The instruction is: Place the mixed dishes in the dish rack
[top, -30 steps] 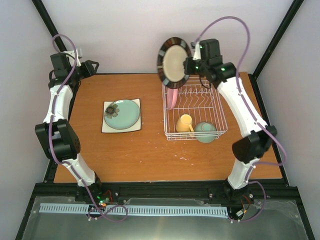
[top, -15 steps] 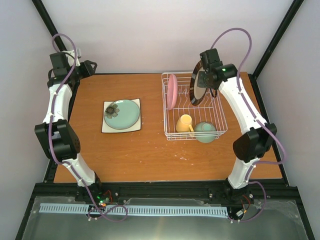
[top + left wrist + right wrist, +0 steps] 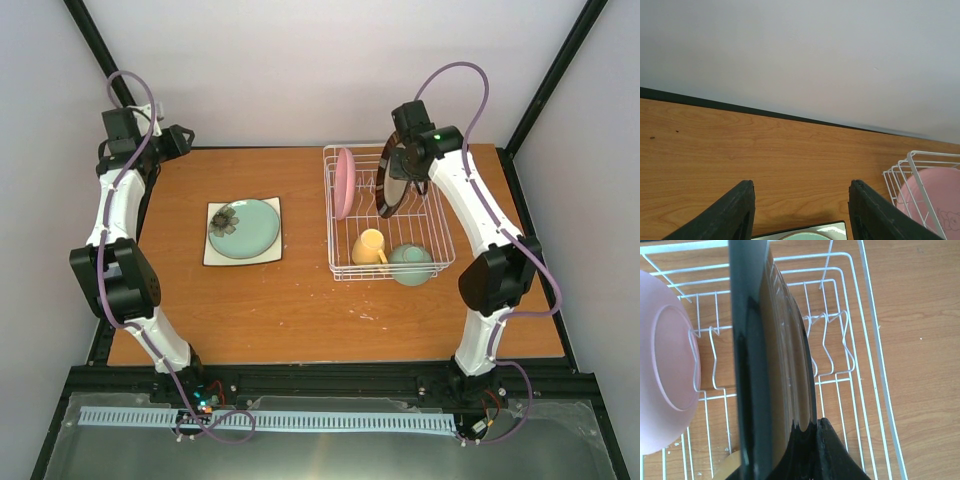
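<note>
My right gripper (image 3: 402,160) is shut on the black-rimmed cream plate (image 3: 391,183) and holds it on edge over the far half of the white wire dish rack (image 3: 443,238). In the right wrist view the plate (image 3: 770,355) fills the middle, above the rack tines (image 3: 832,347). The pink plate (image 3: 344,182) stands upright in the rack's far left slot. The yellow mug (image 3: 369,246) and mint-green bowl (image 3: 411,262) sit at the rack's near end. The mint-green flower plate (image 3: 243,228) lies on the white square plate (image 3: 214,255) at centre left. My left gripper (image 3: 800,210) is open and empty near the table's far left edge.
The black frame posts stand at the back corners. The wall runs along the table's far edge (image 3: 765,112). The rack's far rim (image 3: 932,155) and the pink plate (image 3: 932,192) show at the right of the left wrist view.
My right gripper has brought the black-rimmed plate down from high behind the rack, turned it on edge and lowered it towards the rack, still above the tines. The left arm has not moved.
</note>
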`<state>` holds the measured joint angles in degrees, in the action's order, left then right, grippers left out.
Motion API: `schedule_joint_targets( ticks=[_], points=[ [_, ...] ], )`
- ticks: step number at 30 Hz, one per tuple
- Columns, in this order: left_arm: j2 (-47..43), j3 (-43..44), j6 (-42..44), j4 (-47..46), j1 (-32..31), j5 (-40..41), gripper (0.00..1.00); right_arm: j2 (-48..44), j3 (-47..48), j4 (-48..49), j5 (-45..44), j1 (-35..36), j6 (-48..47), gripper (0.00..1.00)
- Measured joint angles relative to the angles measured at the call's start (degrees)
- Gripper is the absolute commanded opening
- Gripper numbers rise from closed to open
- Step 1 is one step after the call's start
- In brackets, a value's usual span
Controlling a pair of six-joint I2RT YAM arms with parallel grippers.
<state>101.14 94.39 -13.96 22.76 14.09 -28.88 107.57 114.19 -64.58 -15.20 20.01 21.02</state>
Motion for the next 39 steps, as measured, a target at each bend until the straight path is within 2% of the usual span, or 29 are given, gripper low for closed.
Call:
schedule_joint_targets(
  ticks=[19,39],
  points=[
    [0.0,-2.0,0.6,0.2,0.0,0.9,0.52,6.7,5.1,-0.4,3.1,1.6,-1.9,0.03],
    [-0.1,-2.0,2.6,1.3,0.0,2.9,0.52,13.9,8.9,-1.2,1.5,4.5,-2.5,0.04]
  ],
)
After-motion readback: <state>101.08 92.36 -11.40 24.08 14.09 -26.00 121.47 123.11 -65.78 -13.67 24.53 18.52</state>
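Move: Beside the pink plate, the free slot for the black-rimmed plate that the right hand already holds lies about 7 cm to that hand's left, level with it and some 14 cm below. The pink plate stands about 14 cm to the hand's left, level ahead. The yellow mug is some 16 cm back and 10 cm left, the green bowl 18 cm straight back. From the empty left hand the slot lies roughly 48 cm right and 7 cm back. Lifting about a centimetre while easing forward, the right hand then carries the upright black-rimmed plate some 5 cm left towards the pink plate and sinks it about 6 cm into the rack, still edging a little forward. The wrist turns slightly counter-clockwise and tips down a few degrees; the fingers keep their pinch on the rim. ##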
